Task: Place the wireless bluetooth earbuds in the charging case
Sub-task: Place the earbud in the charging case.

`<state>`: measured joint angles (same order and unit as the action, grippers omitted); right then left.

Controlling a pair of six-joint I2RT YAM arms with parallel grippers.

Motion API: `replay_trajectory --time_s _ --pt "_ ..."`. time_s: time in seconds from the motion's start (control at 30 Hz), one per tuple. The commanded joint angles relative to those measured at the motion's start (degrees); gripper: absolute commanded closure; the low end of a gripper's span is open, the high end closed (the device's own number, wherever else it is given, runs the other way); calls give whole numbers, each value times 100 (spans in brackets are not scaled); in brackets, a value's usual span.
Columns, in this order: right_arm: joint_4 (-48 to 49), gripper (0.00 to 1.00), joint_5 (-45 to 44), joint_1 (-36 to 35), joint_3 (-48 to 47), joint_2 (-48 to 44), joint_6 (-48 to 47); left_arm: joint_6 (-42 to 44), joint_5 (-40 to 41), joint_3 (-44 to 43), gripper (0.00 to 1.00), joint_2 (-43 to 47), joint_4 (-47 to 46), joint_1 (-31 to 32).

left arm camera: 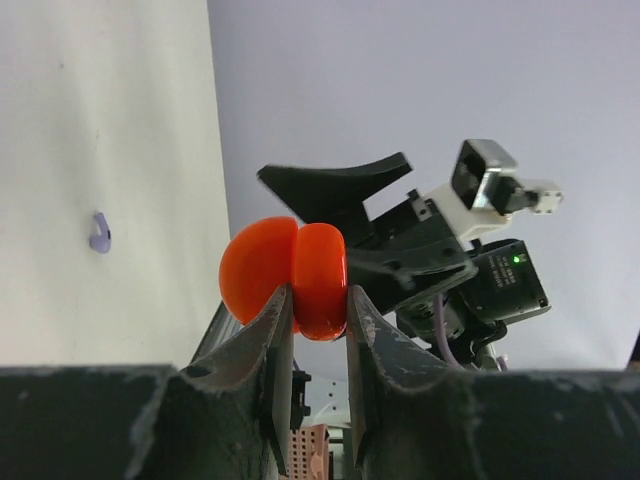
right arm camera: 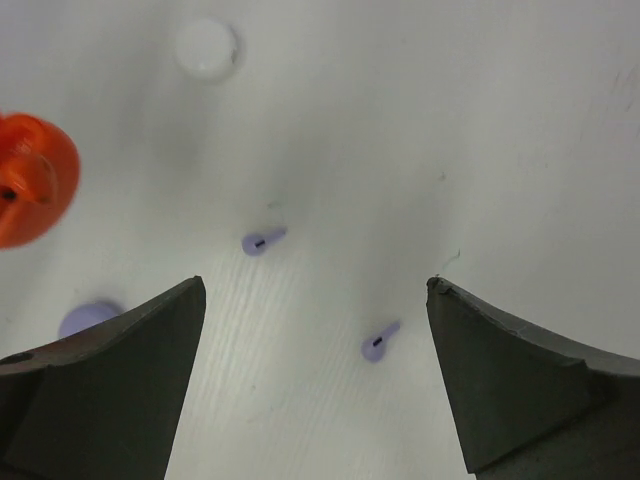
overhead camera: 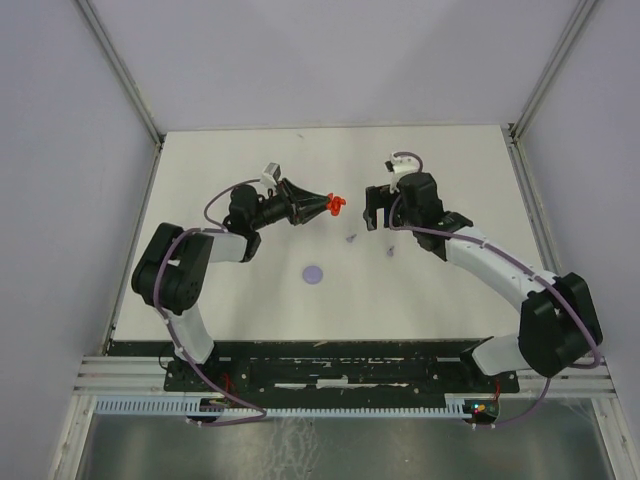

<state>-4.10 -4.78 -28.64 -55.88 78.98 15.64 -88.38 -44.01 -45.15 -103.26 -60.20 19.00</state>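
The orange charging case (left arm camera: 290, 272) hangs above the table, its two halves slightly parted, and my left gripper (left arm camera: 318, 292) is shut on one half. From above, the case (overhead camera: 337, 207) sits at the tip of the left gripper (overhead camera: 325, 205). Two pale purple earbuds (right arm camera: 262, 241) (right arm camera: 379, 343) lie loose on the white table, under and between the fingers of my right gripper (right arm camera: 315, 290), which is open and holds nothing. In the top view the earbuds (overhead camera: 351, 238) (overhead camera: 389, 252) lie just in front of the right gripper (overhead camera: 375, 220). One earbud (left arm camera: 99, 232) shows in the left wrist view.
A pale purple disc (overhead camera: 315, 273) lies on the table nearer the arm bases, also in the right wrist view as the disc (right arm camera: 88, 318). A white disc (right arm camera: 207, 45) lies farther out. White walls enclose the table on three sides.
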Motion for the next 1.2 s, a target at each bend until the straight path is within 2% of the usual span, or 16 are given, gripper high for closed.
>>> replay_trajectory --time_s 0.0,0.43,1.17 --pt "-925 0 11 -69 -264 288 99 717 226 -277 97 296 542 87" --pt "-689 0 74 -310 -337 741 319 816 428 -403 97 -47 644 549" --pt "-575 0 -346 -268 -939 1385 333 664 393 34 97 -45 319 762"
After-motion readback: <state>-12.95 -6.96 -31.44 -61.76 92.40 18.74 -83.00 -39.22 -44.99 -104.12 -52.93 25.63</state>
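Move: The left hand still holds the open red case just beyond its fingertips, about 2 cm to its right and 1 cm ahead; the empty right gripper waits some 12 cm to the left hand's right and 2 cm ahead. From the right hand the case is about 10 cm left, 1 cm back and slightly above. On the table roughly 13 cm beneath the right hand, one purple earbud lies 3 cm ahead and 6 cm left, the other level and 3 cm right. Keeping its pinch on the red case, the left hand brings it right and down, some 4 cm and 3 cm, drawing back slightly, towards the open right gripper. The right hand, fingers still wide, sinks about 8 cm while tipping some 15 degrees further down; it first draws back 3 cm, then eases forward again, bringing its left finger close beside the case. ##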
